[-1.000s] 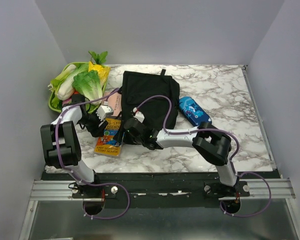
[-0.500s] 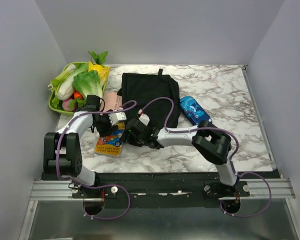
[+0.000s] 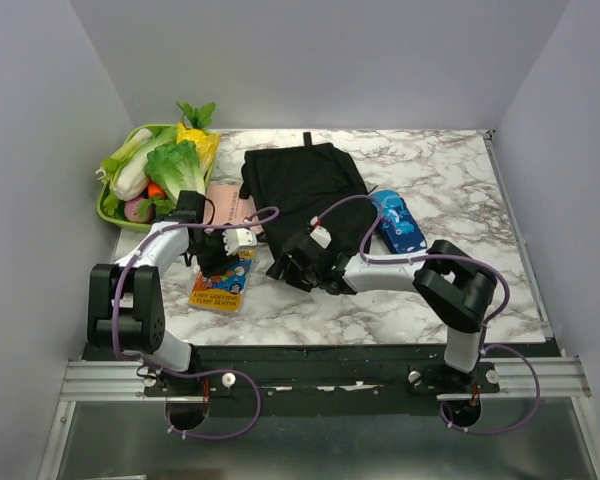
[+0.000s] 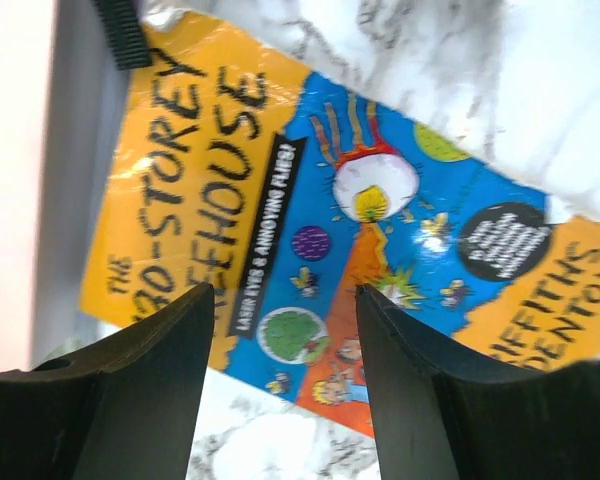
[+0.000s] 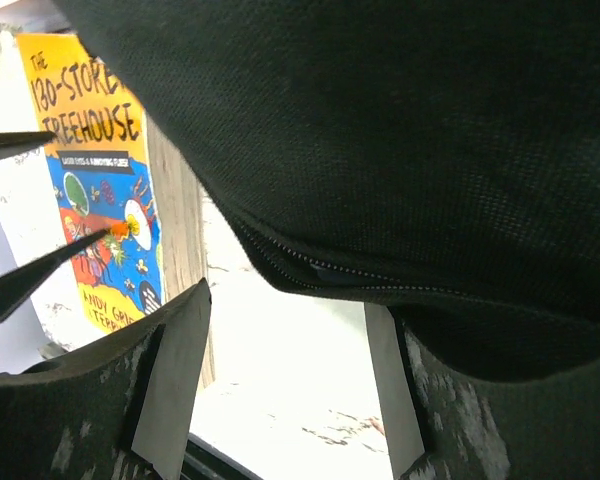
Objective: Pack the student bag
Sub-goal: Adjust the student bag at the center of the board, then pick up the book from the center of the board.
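The student bag [image 3: 302, 185] is a floppy black backpack lying flat in the middle of the marble table. Its zippered edge [image 5: 360, 272] hangs just beyond my right gripper [image 5: 296, 302], whose jaws stand open with only bright tabletop between them. In the top view my right gripper [image 3: 292, 266] is at the bag's near left corner. My left gripper [image 4: 285, 292] is open too, poised low over a colourful orange and blue book [image 4: 330, 200]. The book [image 3: 223, 281] lies left of the bag, with my left gripper [image 3: 230, 250] above its far end.
A pink notebook [image 3: 230, 205] lies between the bag and a green tray [image 3: 107, 205] of toy vegetables at the back left. A blue patterned glasses case [image 3: 398, 222] rests against the bag's right side. Grey walls enclose the table.
The bag's near side has slid right, nudging the blue case. My right gripper has followed it to the right. My left gripper has shifted slightly right over the book.
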Motion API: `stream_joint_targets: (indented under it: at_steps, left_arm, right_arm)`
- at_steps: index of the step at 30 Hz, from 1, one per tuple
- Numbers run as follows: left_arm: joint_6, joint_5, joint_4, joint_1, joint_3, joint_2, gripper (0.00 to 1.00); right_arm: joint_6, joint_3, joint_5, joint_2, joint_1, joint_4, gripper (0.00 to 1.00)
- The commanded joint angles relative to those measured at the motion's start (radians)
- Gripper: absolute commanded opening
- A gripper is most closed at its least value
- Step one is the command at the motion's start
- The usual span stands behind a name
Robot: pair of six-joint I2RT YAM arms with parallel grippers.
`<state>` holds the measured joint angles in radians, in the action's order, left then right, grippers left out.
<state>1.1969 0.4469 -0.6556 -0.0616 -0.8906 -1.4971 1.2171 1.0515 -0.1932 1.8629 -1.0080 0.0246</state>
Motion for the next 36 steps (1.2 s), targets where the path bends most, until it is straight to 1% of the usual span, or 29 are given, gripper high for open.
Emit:
stream_joint_targets:
  at_steps: [1,2,5,7,9,13,15,19,22,25,27,30,32,33,34,36]
  left_arm:
    - [-0.029,0.151,-0.197,0.052,-0.092,-0.054,0.67]
    - [-0.03,0.162,-0.24,0.092,-0.122,-0.064,0.67]
    - [-0.028,0.148,-0.256,0.172,-0.182,-0.103,0.67]
    - [-0.042,0.097,-0.224,0.189,-0.167,-0.114,0.67]
    - [-0.046,0.075,-0.182,0.201,-0.15,-0.118,0.67]
    - [-0.059,0.087,-0.161,0.201,-0.122,-0.143,0.68]
    - [-0.065,0.096,-0.15,0.194,-0.123,-0.158,0.68]
    - [-0.086,0.047,-0.081,0.178,-0.117,-0.222,0.68]
    - [-0.108,0.041,-0.052,0.174,-0.12,-0.247,0.68]
    - [-0.091,0.045,-0.05,0.152,-0.091,-0.229,0.68]
    - [-0.07,0.046,-0.052,0.115,-0.065,-0.204,0.68]
    - [-0.039,0.094,-0.116,0.077,-0.044,-0.152,0.66]
    - [0.022,0.156,-0.2,0.066,-0.045,-0.12,0.66]
    - [0.029,0.168,-0.22,0.065,-0.047,-0.115,0.66]
    - [0.03,0.173,-0.234,0.033,-0.05,-0.109,0.66]
    - [0.024,0.188,-0.262,0.025,-0.054,-0.104,0.66]
  right_arm:
    - [-0.068,0.079,-0.009,0.048,-0.02,-0.002,0.71]
    - [-0.071,0.105,-0.006,0.054,-0.029,0.0,0.71]
    - [-0.076,0.136,-0.02,0.071,-0.061,0.012,0.69]
    - [-0.077,0.157,-0.015,0.082,-0.076,0.02,0.68]
    - [-0.082,0.182,-0.021,0.102,-0.095,0.018,0.68]
    - [-0.068,0.208,-0.009,0.137,-0.107,-0.002,0.69]
    - [-0.062,0.208,-0.012,0.15,-0.107,-0.005,0.7]
    - [-0.062,0.219,-0.028,0.16,-0.107,-0.014,0.7]
    - [-0.06,0.231,-0.034,0.173,-0.107,-0.018,0.7]
    - [-0.067,0.249,-0.034,0.18,-0.107,-0.02,0.71]
    - [-0.068,0.255,-0.032,0.183,-0.107,-0.02,0.71]
    - [-0.061,0.24,-0.032,0.174,-0.106,-0.018,0.71]
    - [-0.053,0.228,-0.032,0.164,-0.106,-0.017,0.71]
    - [-0.05,0.225,-0.034,0.16,-0.107,-0.017,0.71]
    - [-0.047,0.214,-0.032,0.156,-0.107,-0.017,0.71]
    - [-0.044,0.202,-0.034,0.144,-0.107,-0.017,0.71]
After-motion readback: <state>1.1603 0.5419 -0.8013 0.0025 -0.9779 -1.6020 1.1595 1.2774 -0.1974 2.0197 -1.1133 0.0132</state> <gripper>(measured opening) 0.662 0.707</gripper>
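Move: Under the left hand lies the orange treehouse book, its middle about 2 cm back, 2 cm to the right and 3 cm below. From the right hand that same book is some 16 cm to the left, 1 cm ahead and 3 cm lower. The bag's middle stands roughly 21 cm ahead of the right hand and 5 cm to its right; the pink book is some 16 cm ahead of the left hand and 3 cm to its right. Fingers open, the right hand arcs 7 cm left to the treehouse book; the left swings 5 cm left and returns. ##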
